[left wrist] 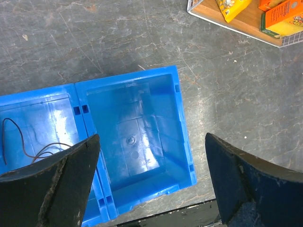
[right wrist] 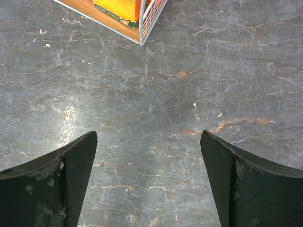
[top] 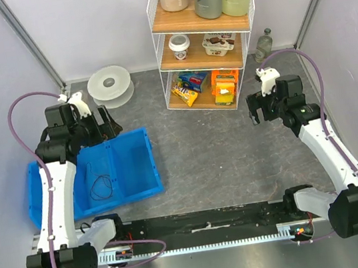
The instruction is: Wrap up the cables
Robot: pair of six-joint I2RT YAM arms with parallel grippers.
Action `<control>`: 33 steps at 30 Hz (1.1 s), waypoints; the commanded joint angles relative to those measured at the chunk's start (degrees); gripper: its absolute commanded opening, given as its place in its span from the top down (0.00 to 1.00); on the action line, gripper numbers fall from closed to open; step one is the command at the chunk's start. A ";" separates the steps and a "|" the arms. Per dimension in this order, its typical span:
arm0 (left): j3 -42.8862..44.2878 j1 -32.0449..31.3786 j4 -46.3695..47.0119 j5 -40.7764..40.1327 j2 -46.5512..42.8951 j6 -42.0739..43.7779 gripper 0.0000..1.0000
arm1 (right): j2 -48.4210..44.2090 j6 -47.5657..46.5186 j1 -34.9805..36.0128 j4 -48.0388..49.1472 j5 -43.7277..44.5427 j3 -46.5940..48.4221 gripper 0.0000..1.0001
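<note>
The cables are one thin black wire (top: 99,186) lying in small loose loops on the floor of a blue bin (top: 129,135). In the left wrist view the wire (left wrist: 52,144) sits in the bin's left compartment, partly hidden behind my left finger. The right compartment holds nothing. My left gripper (top: 107,127) hovers above the bin (left wrist: 183,118), open (left wrist: 152,137), nothing between its fingers. My right gripper (top: 257,113) hangs over bare floor right of centre, open (right wrist: 148,133) and holding nothing.
A white plastic spool (top: 110,85) lies on the floor at the back left. A wire shelf rack (top: 205,36) with bottles, cups and snack packs stands at the back centre; its corner (right wrist: 142,28) shows ahead of the right gripper. A small bottle (top: 263,45) stands beside it.
</note>
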 commanded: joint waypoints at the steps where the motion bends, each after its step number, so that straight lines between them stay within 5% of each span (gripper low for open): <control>1: 2.18 0.35 1.00 3.28 2.78 -3.93 0.02 | 0.66 0.84 -0.33 0.91 -1.95 1.37 0.02; 14: 11.41 0.44 16.44 7.07 20.44 -11.31 0.01 | -0.22 2.25 -0.33 0.56 -8.63 0.14 0.02; 19: 9.75 1.58 31.72 10.83 27.73 -14.82 0.01 | -0.49 3.47 -0.24 1.26 -8.81 -0.91 0.02; 26: 3.61 5.71 54.65 15.15 36.45 -30.37 0.01 | 1.88 3.56 -0.33 0.91 -9.34 0.49 0.02; 33: 2.71 9.40 59.70 11.73 44.18 -35.48 0.03 | 4.52 2.51 -0.33 0.12 -8.64 1.73 0.02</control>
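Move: Ahead of the open left hand by about 36 cm, some 4 cm to its left and 22 cm below, lies the white spool. The right half of the blue crate is almost beneath that hand, 3 cm to its right; the cable in the crate is 10 cm back and 12 cm left, and the yellow snack bag 27 cm ahead and 31 cm right. From the right hand the spool is about 32 cm ahead and 61 cm left. Reaching out from over the crate towards the white spool, the left hand gathers speed forward for about 22 cm, then also sinks, some 8 cm in all, and edges left late on. The wrist rolls its left side down by about 30 degrees and swings slightly counter-clockwise; the fingers stay wide open. The right hand, also open, drifts a little left, then down. ##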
